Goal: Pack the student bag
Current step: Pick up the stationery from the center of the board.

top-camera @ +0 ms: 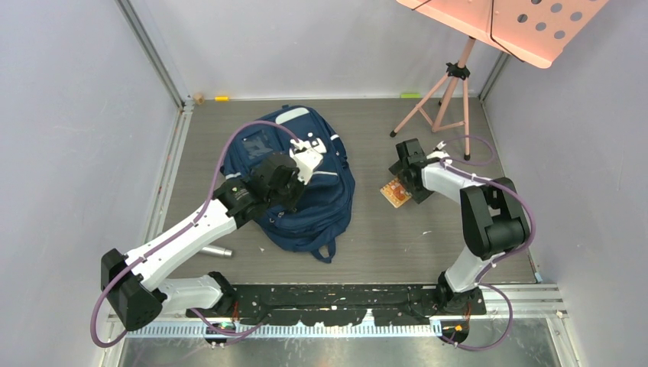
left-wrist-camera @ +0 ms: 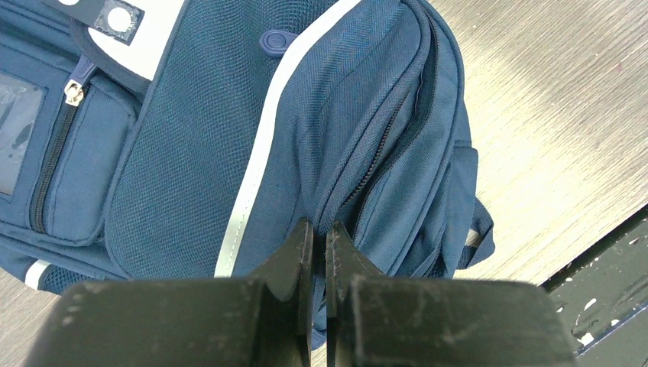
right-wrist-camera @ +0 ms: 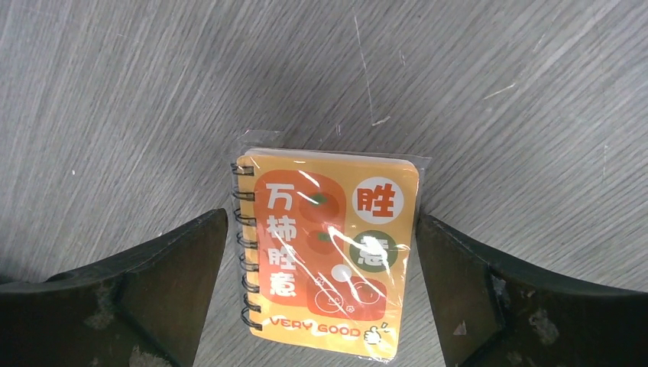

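Note:
The student bag (top-camera: 317,195) lies flat on the grey table, a navy backpack with pale stripes and its front pocket (left-wrist-camera: 72,164) facing up. My left gripper (left-wrist-camera: 321,229) is over its middle, shut, with its tips pinching a fold of blue fabric beside the open main zipper (left-wrist-camera: 382,153). To the right of the bag lies a small orange spiral notebook (right-wrist-camera: 328,252) in clear wrap (top-camera: 395,193). My right gripper (right-wrist-camera: 322,220) hangs low over it, open wide, one finger on each side and neither touching it.
A pink music stand's tripod (top-camera: 447,99) stands at the back right, close behind the right arm. A silver cylinder (top-camera: 216,251) lies near the left arm's base. Small yellow (top-camera: 221,98) and green (top-camera: 410,95) items rest against the back wall. Walls close in on both sides.

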### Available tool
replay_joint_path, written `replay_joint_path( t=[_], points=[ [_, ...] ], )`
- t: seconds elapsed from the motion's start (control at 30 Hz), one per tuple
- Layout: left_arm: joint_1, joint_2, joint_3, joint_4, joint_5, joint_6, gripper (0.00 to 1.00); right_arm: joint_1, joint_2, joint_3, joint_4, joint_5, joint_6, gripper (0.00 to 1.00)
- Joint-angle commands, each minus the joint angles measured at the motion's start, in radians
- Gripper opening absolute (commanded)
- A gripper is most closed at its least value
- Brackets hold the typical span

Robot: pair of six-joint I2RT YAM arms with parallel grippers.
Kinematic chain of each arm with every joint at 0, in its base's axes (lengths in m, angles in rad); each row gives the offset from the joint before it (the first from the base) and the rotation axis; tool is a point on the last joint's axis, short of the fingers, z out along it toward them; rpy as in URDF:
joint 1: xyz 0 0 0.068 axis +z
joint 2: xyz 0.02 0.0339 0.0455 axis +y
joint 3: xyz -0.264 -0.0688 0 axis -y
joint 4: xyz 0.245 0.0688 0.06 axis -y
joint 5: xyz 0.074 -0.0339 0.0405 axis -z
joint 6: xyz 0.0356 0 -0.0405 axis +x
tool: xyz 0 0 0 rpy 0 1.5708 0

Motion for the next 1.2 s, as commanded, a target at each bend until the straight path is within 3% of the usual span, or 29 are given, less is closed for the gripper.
replay_joint_path(
  t=[0.0, 0.33, 0.7, 0.9, 1.17],
  points=[
    [-0.006, -0.035, 0.035, 0.104, 0.072, -0.045, 0.0, 0.01, 0.072, 0.062, -0.086, 0.055, -0.054, 1.0],
    [-0.006, -0.037, 0.034, 0.104, 0.076, -0.046, 0.0, 0.044, 0.207, 0.171, -0.16, 0.062, -0.157, 1.0],
    [-0.006, -0.039, 0.033, 0.106, 0.078, -0.046, 0.0, 0.054, 0.277, 0.177, -0.152, -0.052, -0.233, 0.98],
    [-0.006, -0.041, 0.029, 0.111, 0.084, -0.042, 0.0, 0.061, 0.237, 0.138, -0.108, -0.107, -0.286, 0.7],
    [-0.006, -0.041, 0.027, 0.114, 0.096, -0.044, 0.0, 0.13, 0.08, 0.103, -0.127, -0.091, -0.358, 0.61]
  ],
)
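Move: The orange notebook lies flat almost under the right hand, between its wide-open fingers: its middle is about 2 cm back, 2 cm left and 2 cm below. The backpack lies some 35 cm to that hand's left, level with it, and the nearest tripod foot about 16 cm ahead and 4 cm left. From the left hand the notebook is roughly 10 cm ahead, 29 cm right and 18 cm lower. Right hand shifts 2 cm left, dipping slightly, turning some 20 degrees counter-clockwise, and pinches the notebook's opposite edges. ##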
